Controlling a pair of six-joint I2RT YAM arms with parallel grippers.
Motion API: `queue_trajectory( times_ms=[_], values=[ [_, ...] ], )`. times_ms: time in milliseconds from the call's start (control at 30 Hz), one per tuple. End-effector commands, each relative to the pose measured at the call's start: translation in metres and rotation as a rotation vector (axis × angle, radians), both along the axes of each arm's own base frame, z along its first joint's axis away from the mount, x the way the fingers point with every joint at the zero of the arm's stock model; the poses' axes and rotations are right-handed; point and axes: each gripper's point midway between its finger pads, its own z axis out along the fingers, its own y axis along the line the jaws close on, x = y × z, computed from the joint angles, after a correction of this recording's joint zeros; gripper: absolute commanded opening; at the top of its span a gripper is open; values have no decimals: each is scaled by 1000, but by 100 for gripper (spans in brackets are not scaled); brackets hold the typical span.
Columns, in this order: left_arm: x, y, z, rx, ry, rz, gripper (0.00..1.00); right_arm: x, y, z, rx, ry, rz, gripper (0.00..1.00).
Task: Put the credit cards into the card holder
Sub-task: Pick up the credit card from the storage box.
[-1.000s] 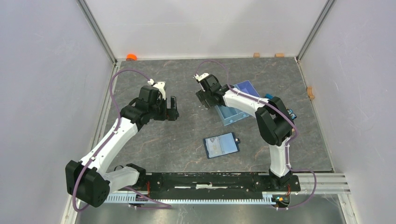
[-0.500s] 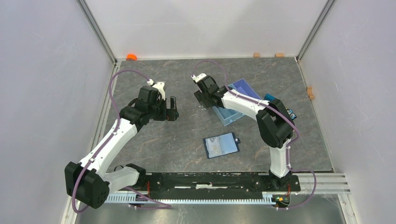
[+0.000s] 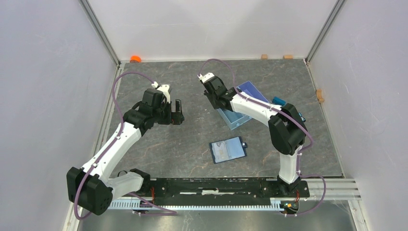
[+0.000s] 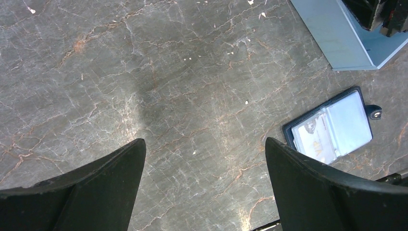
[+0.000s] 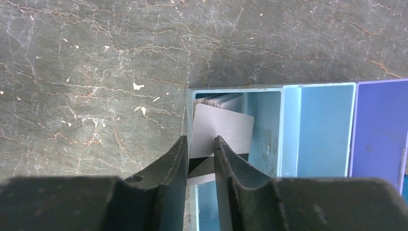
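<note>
The card holder (image 3: 228, 150) lies open on the marble table, a pale card behind its clear pocket; the left wrist view shows it (image 4: 332, 126) at the right. Several credit cards stand stacked in the near-left compartment of the light-blue tray (image 5: 284, 86), and one white card with a dark stripe (image 5: 226, 127) leans on top. My right gripper (image 5: 200, 139) hangs over that compartment (image 3: 217, 103), its jaws a narrow gap apart, with the striped card showing between and behind them. Out over bare table, my left gripper (image 4: 204, 140) stands wide open and empty (image 3: 179, 111).
The tray (image 3: 240, 108) has two light-blue compartments and a purple one. A small blue block (image 3: 278, 100) sits beside it. An orange object (image 3: 135, 58) and small wooden blocks (image 3: 287, 56) lie along the back wall. Walls close in on three sides.
My right gripper's jaws have narrowed a lot, and the wrist has shifted slightly toward the back over the tray's end compartment. The left arm has not moved.
</note>
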Motion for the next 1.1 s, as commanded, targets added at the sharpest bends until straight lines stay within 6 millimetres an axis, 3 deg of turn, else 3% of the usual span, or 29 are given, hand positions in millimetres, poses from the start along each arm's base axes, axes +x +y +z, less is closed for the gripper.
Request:
queue_trajectory(
  times_ms=[0,267,433,567,667,800,1000,1067],
  values=[
    [4,1,8,5,-53,-24,100,-2,4,24,48,-43,-10,27],
    [4,1,10,4,-62,-28,100,-1,-6,48,41,-108,-27,1],
    [0,-12,17,-48,-89,-106,99,-8,-25,101,60,-224,-46,0],
    [-8,-34,31,-135,-143,-225,97,-29,-36,139,96,-250,11,0],
    [-20,-54,39,-205,-164,-342,97,-57,-33,144,151,-178,113,0],
    [-47,-88,49,-303,-171,-530,96,-106,-24,134,233,-45,296,0],
    [-101,-130,51,-379,-156,-804,99,-210,11,129,533,224,699,0],
    [-120,-140,49,-409,-124,-885,100,-233,15,131,595,283,784,0]
  ],
)
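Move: Between the right fingertips stands the front credit card, its middle only about 2 cm below and 1 cm ahead and to the right. The other cards stand some 4 cm ahead, the storage box's middle about 11 cm right and 1 cm ahead. The open card holder lies roughly 19 cm back, 5 cm right and 8 cm down. From the left hand, the holder is about 24 cm right, 11 cm back and 14 cm down; the card 20 cm right, 8 cm ahead and 8 cm down. Closing the last third of their gap, the right fingers pinch the card while rising slowly, then lift it fast to some 16 cm up and carry it back about 16 cm, sinking 4 cm at the end and turning counter-clockwise, until nearly over the card holder. Later the left hand, wide open, swings right and back towards the holder, about 14 cm, rising slightly and turning clockwise. ##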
